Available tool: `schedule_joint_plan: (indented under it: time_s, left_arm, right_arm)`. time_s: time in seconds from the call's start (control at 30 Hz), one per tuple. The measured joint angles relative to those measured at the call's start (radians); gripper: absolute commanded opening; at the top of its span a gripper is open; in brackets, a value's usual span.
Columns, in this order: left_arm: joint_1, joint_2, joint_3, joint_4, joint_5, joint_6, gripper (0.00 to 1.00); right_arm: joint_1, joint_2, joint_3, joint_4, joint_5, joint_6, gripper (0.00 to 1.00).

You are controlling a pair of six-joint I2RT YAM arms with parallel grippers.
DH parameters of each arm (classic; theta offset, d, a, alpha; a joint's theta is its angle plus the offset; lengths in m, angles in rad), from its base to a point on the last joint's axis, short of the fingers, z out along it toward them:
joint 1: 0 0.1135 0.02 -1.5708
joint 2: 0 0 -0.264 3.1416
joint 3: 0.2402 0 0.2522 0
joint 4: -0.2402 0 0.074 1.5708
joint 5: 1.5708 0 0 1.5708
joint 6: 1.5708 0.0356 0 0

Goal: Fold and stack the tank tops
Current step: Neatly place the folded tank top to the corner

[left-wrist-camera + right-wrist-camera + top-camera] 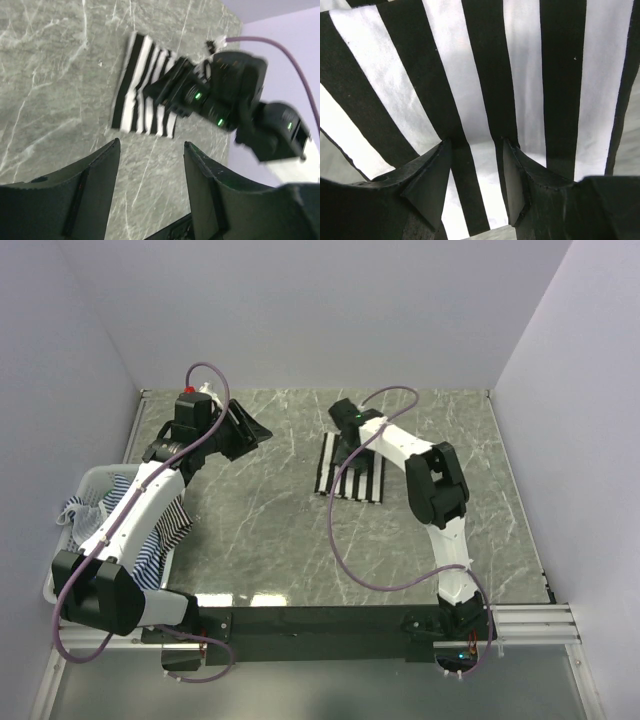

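Note:
A black-and-white striped tank top [350, 476] lies folded into a small rectangle on the marble table, a little right of centre. My right gripper [352, 448] is down over its far part. In the right wrist view this gripper [472, 145] stands open, its fingertips [440, 150] touching the flat striped cloth [530, 75] and holding none of it. My left gripper [256, 431] hovers open and empty to the left of the top. In its wrist view the left gripper [151, 145] looks across bare table at the folded top [140, 95]. Thin blue-and-white striped tank tops [165, 532] lie crumpled in the basket.
A white mesh basket [85, 480] stands at the table's left edge, under my left arm. Walls close the table on the left, back and right. A purple cable [340, 550] loops over the table in front of the folded top.

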Motion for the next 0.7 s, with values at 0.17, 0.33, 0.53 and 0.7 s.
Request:
schedule_joint_plan:
  time_s: [0.17,0.33,0.53,0.7]
  left_arm:
    - [0.001,-0.03,-0.02,-0.006,0.023,0.011,0.59]
    - [0.002,-0.04,-0.02,-0.02,0.038,0.019,0.59]
    - [0.002,-0.042,-0.02,-0.033,0.06,0.04,0.59]
    - [0.002,-0.053,-0.018,-0.061,0.076,0.06,0.59]
  right_arm:
    - [-0.13,0.007,0.022,-0.033,0.001,-0.006,0.53]
    - [-0.257,0.078,0.137,-0.072,0.002,-0.035,0.52]
    - [-0.39,0.18,0.338,-0.124,0.0,-0.093,0.52]
    - [-0.503,0.224,0.455,-0.131,-0.016,-0.164,0.54]
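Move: The folded tank top lies flat under my right fingertips, its middle about 3 cm ahead of them, 1 cm below and level sideways. The table's far right corner, where it is headed, is some 27 cm ahead and 47 cm to the right. My raised left hand is out of it: from there the tank top lies roughly 9 cm ahead, 24 cm to the right and 24 cm below. With the half-open fingertips of my right hand already pressed on the tank top, I drag it flat across the table to the right and forward, towards the far right corner. I travel about 23 cm right and 13 cm out, swinging the hand some 20 degrees clockwise, then rise a little over the cloth as I near the end. My left hand eases back 2 to 3 cm, empty. ##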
